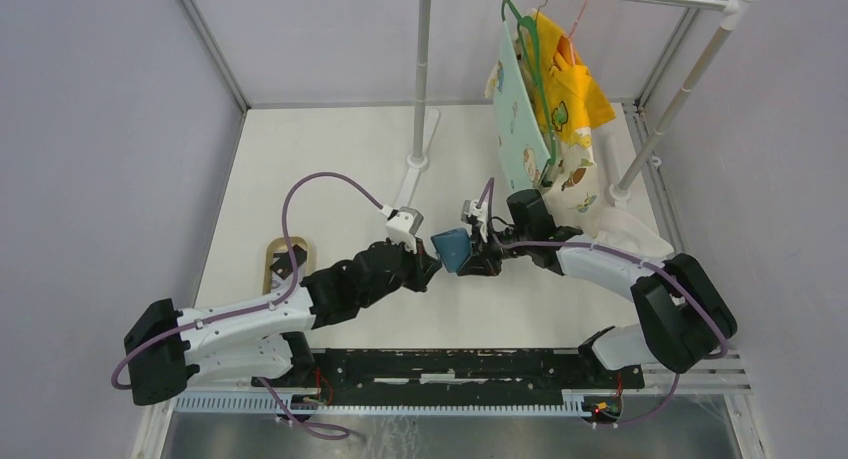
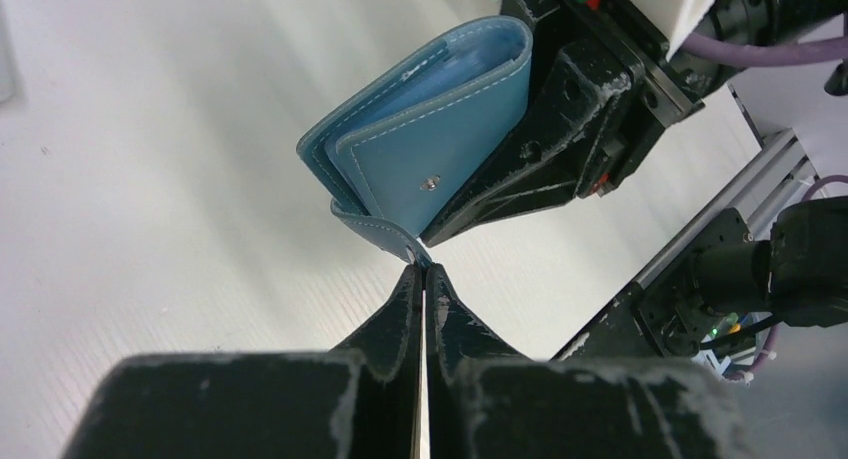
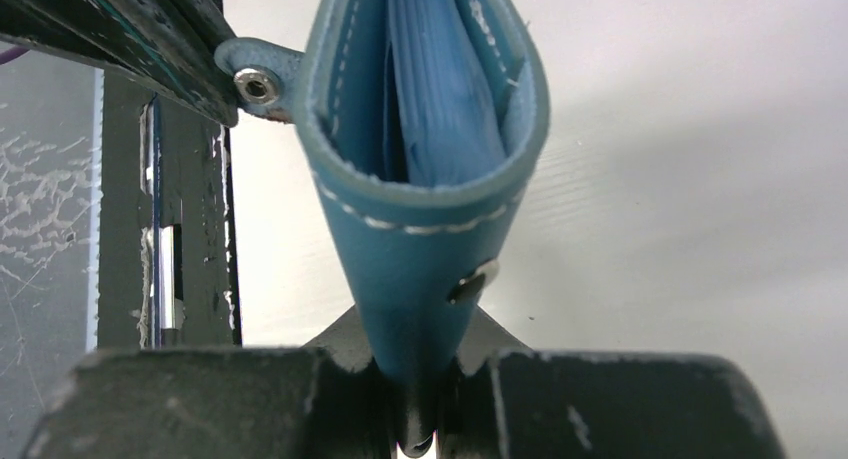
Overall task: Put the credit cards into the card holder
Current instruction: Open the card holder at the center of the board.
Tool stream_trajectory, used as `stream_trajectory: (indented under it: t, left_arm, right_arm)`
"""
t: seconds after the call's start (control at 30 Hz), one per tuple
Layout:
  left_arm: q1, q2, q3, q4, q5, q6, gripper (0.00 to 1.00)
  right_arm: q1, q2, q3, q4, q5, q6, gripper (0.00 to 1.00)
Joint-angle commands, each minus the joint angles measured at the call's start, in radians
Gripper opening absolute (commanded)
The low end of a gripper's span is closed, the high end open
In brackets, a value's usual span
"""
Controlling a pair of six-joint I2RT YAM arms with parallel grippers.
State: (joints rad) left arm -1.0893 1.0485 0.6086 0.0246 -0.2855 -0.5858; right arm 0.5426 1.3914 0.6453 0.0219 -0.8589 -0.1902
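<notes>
The teal-blue card holder (image 1: 451,249) hangs above the table's middle, its fold clamped in my right gripper (image 3: 420,351), which is shut on it. Its mouth faces away from that gripper and shows blue inner pockets (image 3: 440,99), with no card visible in them. The snap tab (image 2: 400,241) sticks out from its lower edge. My left gripper (image 2: 424,269) is shut, its tips pinching the very end of that tab (image 3: 257,84). Far left, what looks like a dark credit card (image 1: 286,267) lies in a tan oval tray (image 1: 272,251), partly hidden by the left arm's cable.
A clothes rack stands at the back, its post base (image 1: 418,161) behind the grippers, with hung garments (image 1: 550,109) at the right. A white cloth (image 1: 632,231) lies under them. A black rail (image 1: 450,367) runs along the near edge.
</notes>
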Motion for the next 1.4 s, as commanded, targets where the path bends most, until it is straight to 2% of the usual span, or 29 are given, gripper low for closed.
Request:
stream_trajectory:
  t: [0.0, 0.3, 0.47, 0.77, 1.0, 1.37]
  left_arm:
    - [0.013, -0.050, -0.027, 0.098, 0.062, 0.042, 0.02]
    - [0.026, -0.031, -0.030, 0.145, 0.156, 0.029, 0.02]
    - [0.033, -0.051, -0.046, 0.152, 0.177, 0.027, 0.02]
    - [0.037, -0.031, -0.041, 0.197, 0.263, 0.026, 0.02]
    - [0.036, 0.003, -0.031, 0.212, 0.298, 0.024, 0.02]
    - [0.038, 0.026, -0.034, 0.209, 0.301, 0.028, 0.02]
  right_arm:
    - [0.005, 0.047, 0.048, -0.009, -0.047, -0.047, 0.01]
    - [0.005, 0.098, 0.071, -0.056, -0.032, -0.076, 0.06]
    - [0.004, 0.111, 0.090, -0.093, 0.030, -0.107, 0.16]
    - [0.004, 0.097, 0.109, -0.127, 0.247, -0.134, 0.59]
    - [0.001, 0.048, 0.109, -0.133, 0.296, -0.145, 0.78]
    - [-0.011, 0.009, 0.099, -0.138, 0.110, -0.176, 0.79]
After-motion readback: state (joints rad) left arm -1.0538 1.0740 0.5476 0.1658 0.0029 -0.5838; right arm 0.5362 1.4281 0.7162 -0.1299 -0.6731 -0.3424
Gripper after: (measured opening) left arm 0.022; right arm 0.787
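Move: The card holder, its strap already unsnapped, is pinched at one edge by the right fingers; its middle lies about 3 cm left of and 2 cm ahead of the right hand, at about the same height. The left fingers pinch the strap's end; from that hand the holder's middle is 3 cm to the right and 3 cm ahead. The strap's end lies 6 cm left and 1 cm back from the right hand. The white stand foot is roughly 21 cm ahead and 5 cm left of the left hand, some 8 cm lower. The card holder is first lowered about 2 cm by the right hand, then let go as those fingers open wide; the right hand goes forward, right and farther down, its fingertips dipping some 15 degrees, before rising 2 cm beside the holder. The left hand keeps its pinch on the strap, easing 3 cm back and a little less to the right while turning slightly clockwise. ##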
